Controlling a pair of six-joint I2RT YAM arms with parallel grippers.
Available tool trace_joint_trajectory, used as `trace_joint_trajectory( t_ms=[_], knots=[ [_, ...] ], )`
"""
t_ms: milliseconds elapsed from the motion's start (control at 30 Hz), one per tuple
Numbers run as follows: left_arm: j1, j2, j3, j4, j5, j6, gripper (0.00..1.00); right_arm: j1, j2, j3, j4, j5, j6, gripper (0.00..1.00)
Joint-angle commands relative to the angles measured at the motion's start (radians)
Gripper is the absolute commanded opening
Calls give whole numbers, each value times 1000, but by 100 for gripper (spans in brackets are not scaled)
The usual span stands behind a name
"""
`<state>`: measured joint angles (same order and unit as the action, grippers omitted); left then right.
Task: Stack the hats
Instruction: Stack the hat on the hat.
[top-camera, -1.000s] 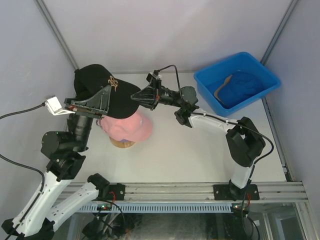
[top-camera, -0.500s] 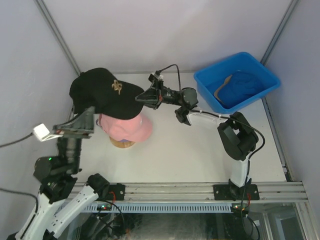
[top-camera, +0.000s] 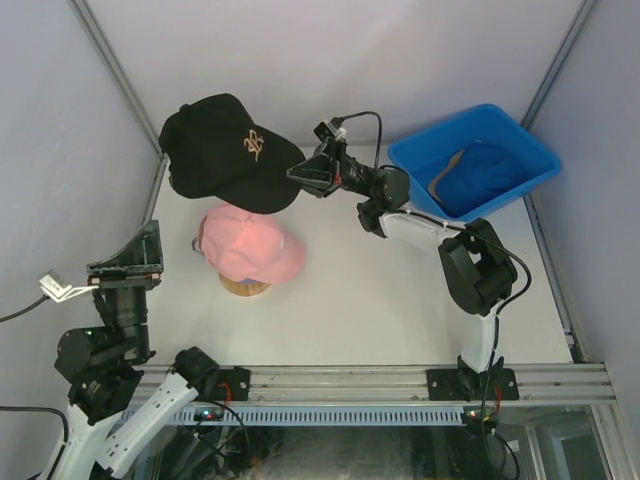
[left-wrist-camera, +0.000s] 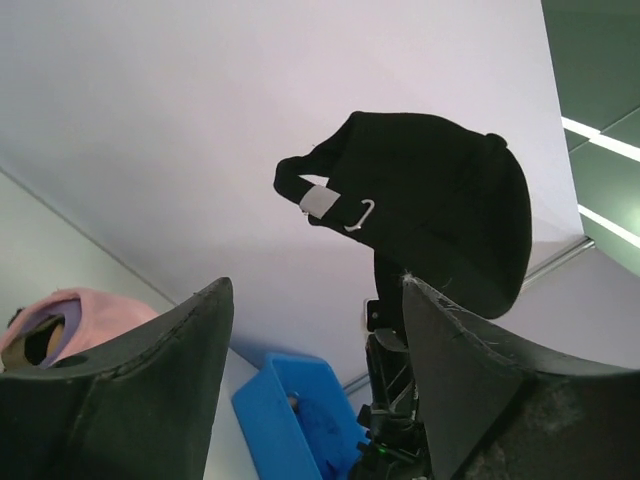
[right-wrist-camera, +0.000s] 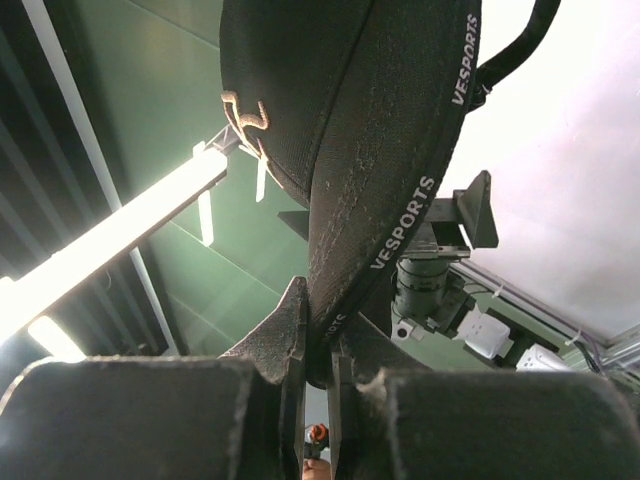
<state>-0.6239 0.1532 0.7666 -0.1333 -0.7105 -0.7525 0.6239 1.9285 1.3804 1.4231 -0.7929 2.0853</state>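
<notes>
A black hat (top-camera: 225, 150) with a gold embroidered logo hangs in the air above the table's far left. My right gripper (top-camera: 305, 175) is shut on the hat's brim; in the right wrist view the brim (right-wrist-camera: 370, 150) is pinched between the right gripper's (right-wrist-camera: 318, 360) fingers. A pink hat (top-camera: 250, 245) sits on a wooden stand (top-camera: 245, 287), below and in front of the black one. My left gripper (top-camera: 125, 265) stands open near the left edge, apart from both hats. Its wrist view shows the black hat (left-wrist-camera: 430, 210) far beyond the open left gripper (left-wrist-camera: 318, 290) and the pink hat (left-wrist-camera: 70, 320) low at the left.
A blue bin (top-camera: 530, 165) stands at the back right and holds a blue hat (top-camera: 490, 170) with a tan piece beside it. The bin (left-wrist-camera: 300, 400) also shows between my left fingers. Walls close in the table on the left, back and right.
My left gripper has let go of the black hat, opened, and drawn back toward the near left. The right gripper has carried the black hat up and toward the back.
</notes>
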Motion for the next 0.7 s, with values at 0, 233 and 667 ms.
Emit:
trace_joint_trajectory(
  t_ms=[0,233,667],
  knots=[
    [5,31,33,-25,-27,-125,75,17,-37,32,88,-17,197,0],
    [4,48,32,24,20,-229,84,48,-134,-20,89,-40,200,0],
    [4,79,45,152,65,-382,100,167,-267,-115,88,-26,185,0]
  ],
)
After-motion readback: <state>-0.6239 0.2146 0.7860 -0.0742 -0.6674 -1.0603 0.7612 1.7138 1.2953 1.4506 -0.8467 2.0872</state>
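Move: The left hand is empty, its fingers parted; the black hat it will take hangs about 10 cm ahead, 13 cm to its right and some 6 cm higher, and the pink hat on the stack is about 7 cm ahead, 12 cm to the right and 22 cm below. From the right hand, which already pinches the black hat's brim, the pink hat lies about 3 cm back, 8 cm to the left and 22 cm below, while the black hat's middle is level fore and aft, 7 cm left and 6 cm up. Keeping its pinch on the brim tip, the right hand draws the black hat back towards the robot by about 11 cm, slowly at first and then faster while also rising some 5 cm, swinging slightly counter-clockwise, so that the rear of the hat comes to the waiting left hand. The left hand stays nearly in place, edging right and up a couple of centimetres as it rolls its left side down about 15 degrees, turns a little clockwise and spreads its fingers fully beside the hat's rear edge; whether they touch it can't be seen. ##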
